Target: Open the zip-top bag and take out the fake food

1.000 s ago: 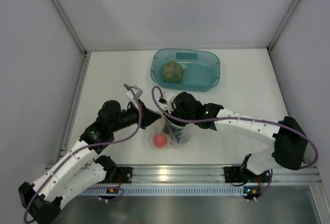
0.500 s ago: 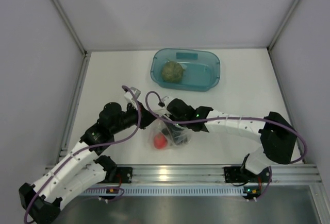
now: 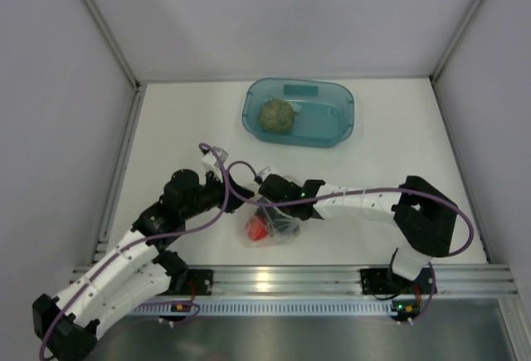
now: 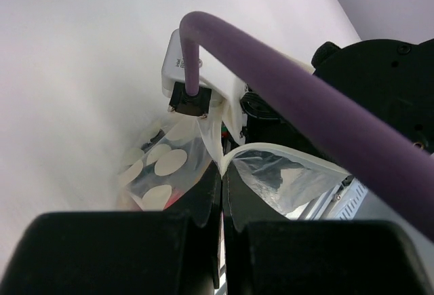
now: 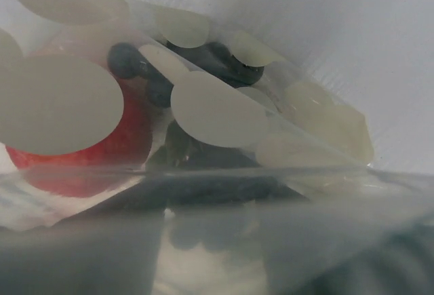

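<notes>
The clear zip-top bag (image 3: pixel 272 226) lies near the table's front, between my two arms. My left gripper (image 3: pixel 238 198) is shut on its top edge; in the left wrist view the fingers (image 4: pixel 203 200) pinch the rim of the zip-top bag (image 4: pixel 288 176). My right gripper (image 3: pixel 272 205) sits at the bag's mouth. Its hazy jaws (image 5: pixel 213 241) stand apart behind the plastic and hold nothing. Just ahead of them lie the red fruit (image 5: pixel 102 149) and the dark grape bunch (image 5: pixel 203 61). From above, the fruit (image 3: pixel 255 228) and grapes (image 3: pixel 286 224) show through the bag. The olive-green leafy ball (image 3: pixel 278 116) rests in the tray.
A teal translucent tray (image 3: pixel 336 124) stands at the back centre of the table. Grey walls close in the left, right and back. An aluminium rail (image 3: pixel 274 280) runs along the near edge, close in front of the bag. The right arm's purple cable (image 4: pixel 291 98) arches over the left wrist view.
My right gripper has moved left and toward the front, down to the bag's mouth, and its jaws have spread. The bag and my left gripper have shifted slightly toward the front.
</notes>
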`<state>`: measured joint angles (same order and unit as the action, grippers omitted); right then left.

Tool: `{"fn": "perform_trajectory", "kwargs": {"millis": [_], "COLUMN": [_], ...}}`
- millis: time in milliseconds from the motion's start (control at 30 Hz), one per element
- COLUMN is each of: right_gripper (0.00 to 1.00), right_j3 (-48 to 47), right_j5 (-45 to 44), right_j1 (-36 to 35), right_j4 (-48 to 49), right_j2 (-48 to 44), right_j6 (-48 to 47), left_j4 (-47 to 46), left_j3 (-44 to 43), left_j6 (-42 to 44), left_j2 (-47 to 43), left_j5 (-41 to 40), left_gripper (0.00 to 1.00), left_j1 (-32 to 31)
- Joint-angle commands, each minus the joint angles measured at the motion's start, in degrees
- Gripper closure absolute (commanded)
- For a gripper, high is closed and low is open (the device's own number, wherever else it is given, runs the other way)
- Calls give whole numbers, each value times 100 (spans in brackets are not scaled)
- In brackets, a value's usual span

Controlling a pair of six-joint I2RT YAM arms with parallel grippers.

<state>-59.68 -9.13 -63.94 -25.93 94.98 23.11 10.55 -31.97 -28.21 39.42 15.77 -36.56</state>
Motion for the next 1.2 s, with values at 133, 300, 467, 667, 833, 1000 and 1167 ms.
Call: {"fn": "perform_trajectory", "kwargs": {"millis": [133, 300, 467, 667, 833, 1000, 1167], "right_gripper": [43, 59, 76, 80, 82, 84, 95], "right_j3": [-211, -228, -219, -263, -412, -483, -483], "right_j5": [-292, -327, -388, -494, -581, -696, -722], "right_j1": [-206, -233, -241, -250, -259, -250, -250], "right_j4": [-122, -79, -87, -184, -377, -465, -404], "right_j2": [372, 574, 268, -312, -726, -1086, -1534], "right_j6": [114, 141, 176, 194, 150, 114, 80], "left_j4": [-211, -220, -211, -220, -211, -211, -211], "left_j3": [-20, -3, -11, -20, -20, -20, -11], "left_j6": [8, 17, 8, 26, 26, 34, 26], "left_j2": [-13, -22, -39, -48, -57, -127, -145], "left_j5": [66, 84, 75, 75, 102, 102, 67], "left_gripper": [100, 100, 100, 100, 100, 100, 100], "left_j1": [-27, -27, -27, -27, -36, -36, -45]}}
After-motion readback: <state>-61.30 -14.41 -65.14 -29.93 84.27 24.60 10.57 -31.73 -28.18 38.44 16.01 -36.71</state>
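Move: The grapes lie in the bag almost under the right hand's open fingers, about 2 cm below and neither ahead nor to the side. The tomato is about 5 cm to their left and 3 cm nearer the base, at much the same height. The pinched bag rim is about 8 cm left of the right hand, level fore and aft, and 15 cm above it. From the left hand the grapes lie some 8 cm right, 1 cm ahead and 17 cm below. The right fingers close on the grapes inside the bag, first sinking another 1.5 cm or so with the gap still about half open, then pinching the bunch between the pads. Keeping that grip, the hand turns round and rises some 8 cm, nearly straight up towards the bag's mouth, its fingertips tipping slightly forward. The left hand stays put, still pinching the rim to hold the bag up. ##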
